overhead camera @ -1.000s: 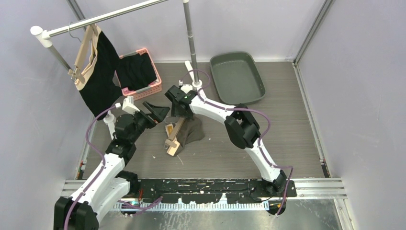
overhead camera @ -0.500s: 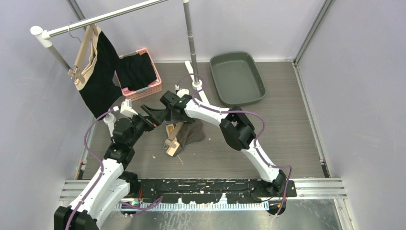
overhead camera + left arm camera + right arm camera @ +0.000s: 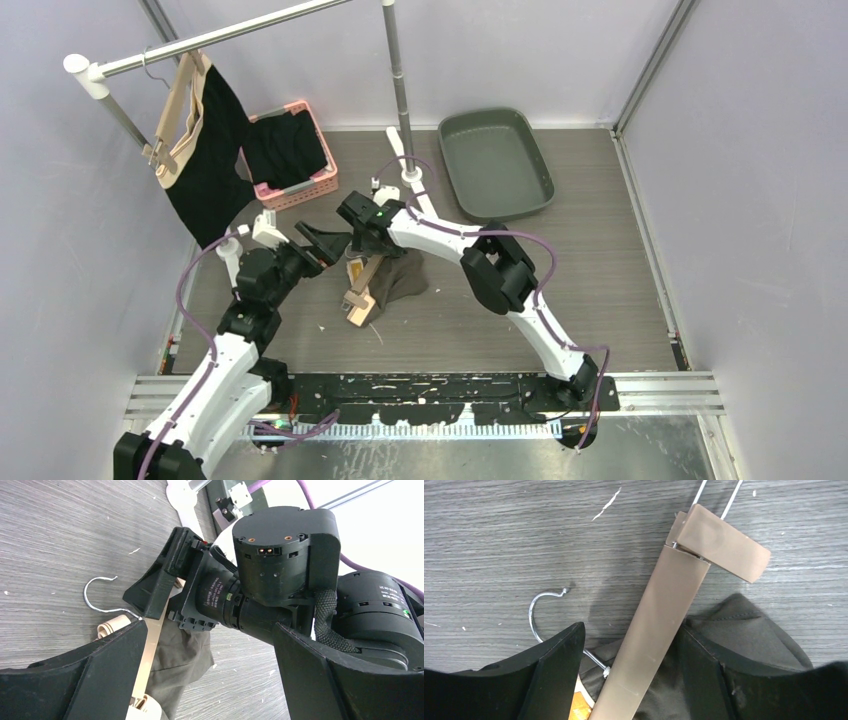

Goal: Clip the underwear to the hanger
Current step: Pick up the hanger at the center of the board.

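Note:
A wooden clip hanger [image 3: 360, 288] lies on the table with the dark olive underwear [image 3: 402, 278] bunched under its right side. In the right wrist view the hanger bar [image 3: 659, 625] runs diagonally, with its clip [image 3: 721, 542] at the top, the wire hook [image 3: 540, 614] at the left and the underwear [image 3: 751, 635] beneath. My right gripper [image 3: 631, 630] is open, with one finger on each side of the bar. My left gripper [image 3: 210, 630] stands wide open just left of the hanger [image 3: 150, 645], facing the right gripper [image 3: 155, 587] and holding nothing.
A pink basket [image 3: 318, 182] with dark cloth sits at the back left. A grey tray [image 3: 497, 160] is at the back right. The rack's upright pole [image 3: 398, 90] stands between them. Garments [image 3: 200, 150] hang from the rail at the far left.
My right gripper has come slightly down over the hanger bar, and its jaws have shifted in width. The left gripper has edged toward the hanger.

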You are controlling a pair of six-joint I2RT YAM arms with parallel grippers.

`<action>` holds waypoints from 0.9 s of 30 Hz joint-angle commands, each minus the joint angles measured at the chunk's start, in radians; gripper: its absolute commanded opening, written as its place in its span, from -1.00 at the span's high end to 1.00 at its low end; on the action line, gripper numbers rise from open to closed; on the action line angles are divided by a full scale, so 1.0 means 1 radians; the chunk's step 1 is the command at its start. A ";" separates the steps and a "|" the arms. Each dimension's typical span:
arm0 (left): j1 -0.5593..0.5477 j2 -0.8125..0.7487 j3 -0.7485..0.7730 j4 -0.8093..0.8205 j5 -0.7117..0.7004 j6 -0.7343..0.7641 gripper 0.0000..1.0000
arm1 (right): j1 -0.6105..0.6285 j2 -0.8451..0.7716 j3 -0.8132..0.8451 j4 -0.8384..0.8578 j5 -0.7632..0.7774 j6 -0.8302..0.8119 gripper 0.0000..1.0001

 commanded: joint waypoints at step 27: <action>0.027 0.016 -0.046 0.086 0.018 -0.004 -0.96 | 0.000 -0.418 -0.452 0.483 -0.008 -0.072 0.30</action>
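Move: The hanger lies slantwise between the right hand's parted fingers, its middle some 2 cm back from and 1 cm below the hand. Under it the grey underwear is centred about 5 cm back, 4 cm right and 2 cm down, and the white rack foot stands around 14 cm ahead, 9 cm to the right and 2 cm down. From the left hand the hanger's middle is roughly 5 cm ahead, 4 cm right and 17 cm below. Closing on the hanger while drifting about 1 cm to the right, the right fingers pinch its bar from both sides near the hook's root, then draw it back and right and lift, ending some 2 cm each way from the start with only a slight tilt. The left hand, still wide open, sinks about 2.5 cm above and to the left of the hanger. ##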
